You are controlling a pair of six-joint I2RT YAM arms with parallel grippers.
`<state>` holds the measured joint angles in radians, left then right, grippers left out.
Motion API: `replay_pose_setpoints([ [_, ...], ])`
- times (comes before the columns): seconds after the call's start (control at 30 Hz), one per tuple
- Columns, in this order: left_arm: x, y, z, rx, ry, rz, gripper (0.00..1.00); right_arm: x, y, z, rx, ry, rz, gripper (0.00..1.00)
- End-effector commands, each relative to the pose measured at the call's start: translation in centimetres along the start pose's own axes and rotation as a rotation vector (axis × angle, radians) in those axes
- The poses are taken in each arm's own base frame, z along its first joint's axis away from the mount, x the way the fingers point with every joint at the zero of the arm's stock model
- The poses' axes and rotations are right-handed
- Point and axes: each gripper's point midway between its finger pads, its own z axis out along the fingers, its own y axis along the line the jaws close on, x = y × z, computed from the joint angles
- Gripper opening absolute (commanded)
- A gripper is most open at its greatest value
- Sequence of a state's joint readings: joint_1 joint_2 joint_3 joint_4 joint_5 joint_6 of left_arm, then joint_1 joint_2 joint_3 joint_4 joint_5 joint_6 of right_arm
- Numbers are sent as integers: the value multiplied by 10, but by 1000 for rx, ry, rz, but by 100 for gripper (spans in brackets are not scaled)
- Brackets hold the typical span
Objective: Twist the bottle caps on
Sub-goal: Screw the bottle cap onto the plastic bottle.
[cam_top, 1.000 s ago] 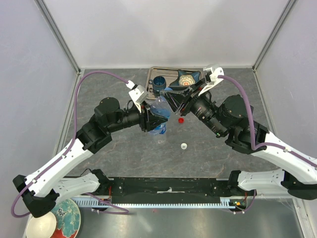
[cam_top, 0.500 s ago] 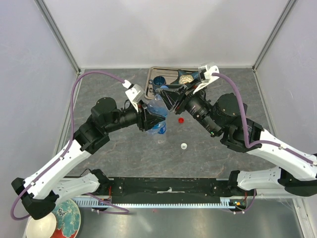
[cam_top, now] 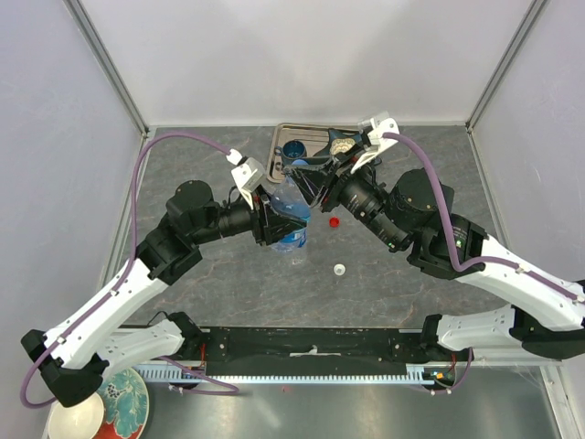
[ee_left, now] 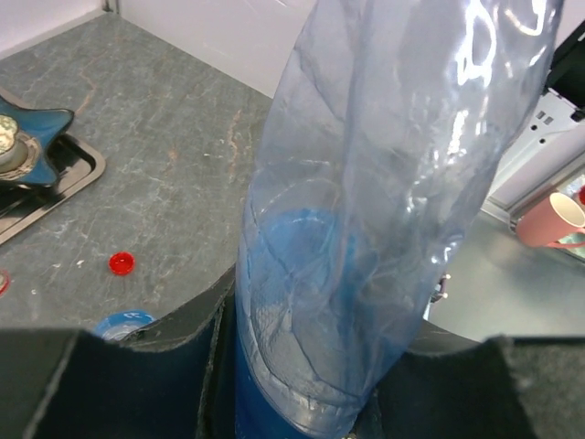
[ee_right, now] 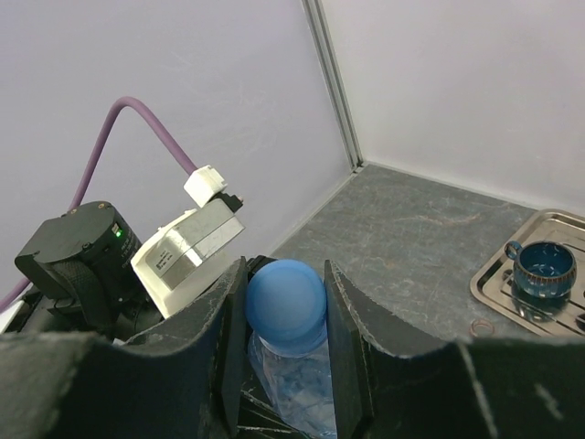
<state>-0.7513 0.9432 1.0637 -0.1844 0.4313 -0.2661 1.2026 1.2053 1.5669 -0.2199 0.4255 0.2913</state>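
Observation:
A clear blue-tinted bottle is held tilted above the table, with my left gripper shut round its lower body; the left gripper has one dark finger on each side of it. A blue cap sits on the bottle's neck, and my right gripper is shut on that cap. Seen from above, the right gripper meets the bottle's top from the right. A red cap and a white cap lie loose on the table; the red cap also shows left of the bottle in the left wrist view.
A metal tray at the back holds a dark blue cup and a blue star-shaped dish. The cup appears to the right in the right wrist view. Pale walls enclose the table on three sides.
Both arms have shifted a little to the left together, with the bottle and the blue cap still gripped. The loose red and white caps have not moved.

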Motion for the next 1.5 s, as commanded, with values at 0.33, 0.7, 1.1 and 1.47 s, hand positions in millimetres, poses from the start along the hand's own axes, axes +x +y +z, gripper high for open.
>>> replay_pose_setpoints([
  [0.33,-43,-31,0,172,-153,-19,2,117,44,-23,-222,430,-106,41],
  [0.7,-24,-48,-5,281,-94,-16,2,109,47,-14,-213,416,-126,30],
  [1.1,-11,-61,-11,361,-62,66,2,84,47,-6,-178,376,-158,17],
  [1.47,11,-67,-17,415,36,182,2,45,41,-19,-151,363,-180,14],
])
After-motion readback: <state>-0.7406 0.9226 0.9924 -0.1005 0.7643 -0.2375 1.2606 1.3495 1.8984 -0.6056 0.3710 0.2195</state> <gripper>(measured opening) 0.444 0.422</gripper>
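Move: The right fingers already pinch the blue bottle cap at the mouth of the plastic bottle, whose middle lies about 12 cm below that hand and some 2 cm back. The left hand already grips the bottle round its body, with the cap about 12 cm above and 2 cm ahead. Down on the table, roughly 47 cm below the right hand, a red cap lies 13 cm ahead and 8 cm right, a white cap level and 8 cm right. Cap and bottle mouth stay together in the right hand's unchanged pinch while the left hand, still gripping the body, draws the bottle back about 5 cm and turns clockwise some 20 degrees. The right hand follows with the cap, back 2.5 cm and slightly left, its fingertips tipping down. ##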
